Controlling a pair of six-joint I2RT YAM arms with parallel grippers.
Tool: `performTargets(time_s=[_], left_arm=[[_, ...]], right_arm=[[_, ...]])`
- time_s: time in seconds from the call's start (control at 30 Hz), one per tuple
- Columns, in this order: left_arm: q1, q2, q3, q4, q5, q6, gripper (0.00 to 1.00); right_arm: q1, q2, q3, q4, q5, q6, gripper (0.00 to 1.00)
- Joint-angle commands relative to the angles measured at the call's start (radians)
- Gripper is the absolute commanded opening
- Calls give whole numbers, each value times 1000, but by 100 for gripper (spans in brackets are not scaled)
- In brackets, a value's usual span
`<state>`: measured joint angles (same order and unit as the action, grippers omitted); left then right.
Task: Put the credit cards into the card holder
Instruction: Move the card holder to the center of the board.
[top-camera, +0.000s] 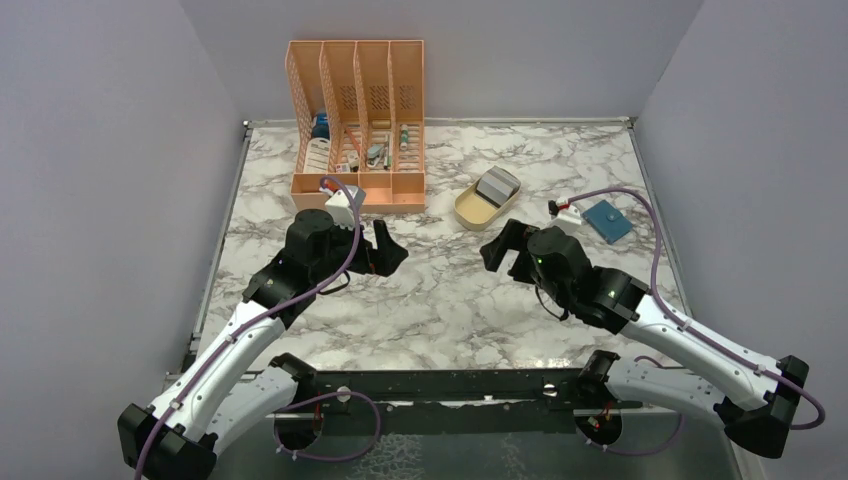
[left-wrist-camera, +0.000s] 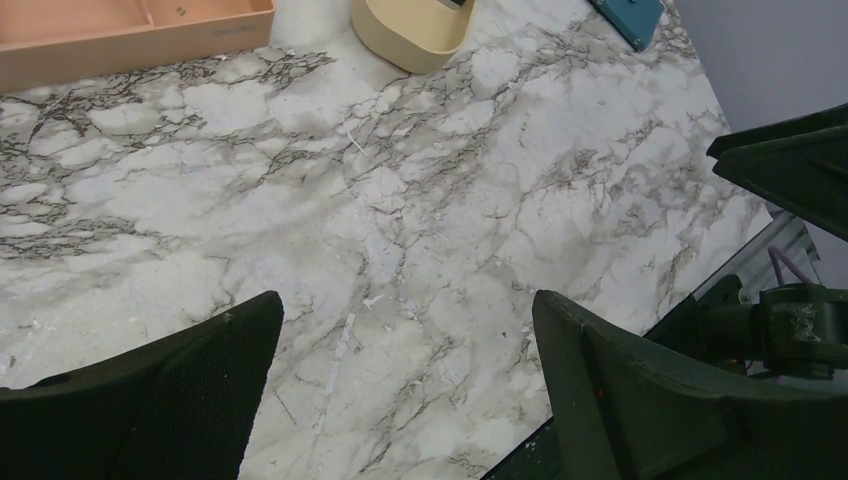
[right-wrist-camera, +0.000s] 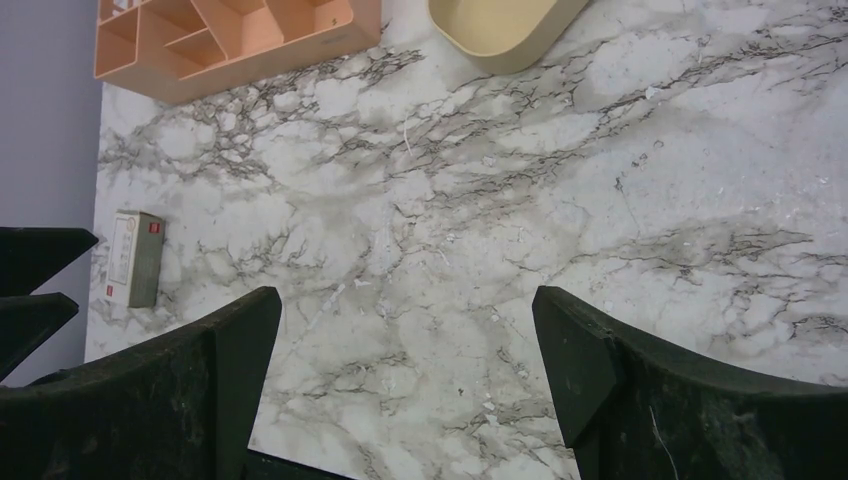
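Observation:
The credit cards (top-camera: 497, 186) stand as a small grey and pale stack in the beige oval tray (top-camera: 470, 210) at the back middle of the table. The teal card holder (top-camera: 607, 221) lies flat to the tray's right, near the table's right edge; one corner of it shows in the left wrist view (left-wrist-camera: 630, 15). My left gripper (top-camera: 388, 252) hovers open over bare marble, left of the tray. My right gripper (top-camera: 500, 252) hovers open just in front of the tray. Nothing sits between the fingers of the left gripper (left-wrist-camera: 405, 300) or of the right gripper (right-wrist-camera: 405, 295).
An orange slotted file rack (top-camera: 355, 120) holding small items stands at the back left, its base in both wrist views (left-wrist-camera: 130, 30) (right-wrist-camera: 230, 40). A small white-and-red box (right-wrist-camera: 135, 258) lies on the marble near the left edge. Grey walls close in the table.

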<state>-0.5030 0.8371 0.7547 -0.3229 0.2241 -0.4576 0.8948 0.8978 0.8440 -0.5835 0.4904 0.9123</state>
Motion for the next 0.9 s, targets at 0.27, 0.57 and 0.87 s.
performTargets(time_s=[0.27, 0.57, 0.87], left_arm=[[6, 14, -28, 7, -29, 2, 99], [6, 49, -5, -21, -99, -11, 99], [6, 14, -14, -30, -100, -35, 99]], right_arm=[[-5, 59, -37, 40, 197, -131, 98], [-37, 278, 54, 70, 448, -288, 87], [-327, 457, 136, 157, 266, -327, 69]])
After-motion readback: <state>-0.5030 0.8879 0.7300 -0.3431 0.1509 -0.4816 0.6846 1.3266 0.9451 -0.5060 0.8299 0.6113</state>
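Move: Out to the right hand's right lies the teal card holder, about 26 cm across, some 15 cm ahead and roughly 17 cm below the hand. The cream tray stands nearly straight ahead of that hand, around 20 cm out and 16 cm down, with the grey stack in its far end about 22 cm ahead and 2 cm right. From the left hand, the card holder is some 45 cm right, 15 cm ahead and 19 cm down. Dipping first with a drift to the right, the open right hand then speeds up forward and right towards the card holder, about 9 cm forward, 8 cm right and 5 cm down in all. It rolls its left side down some 35 degrees, swings clockwise, and its fingers narrow by over a quarter without touching anything. The empty left hand sinks about 3 cm. ##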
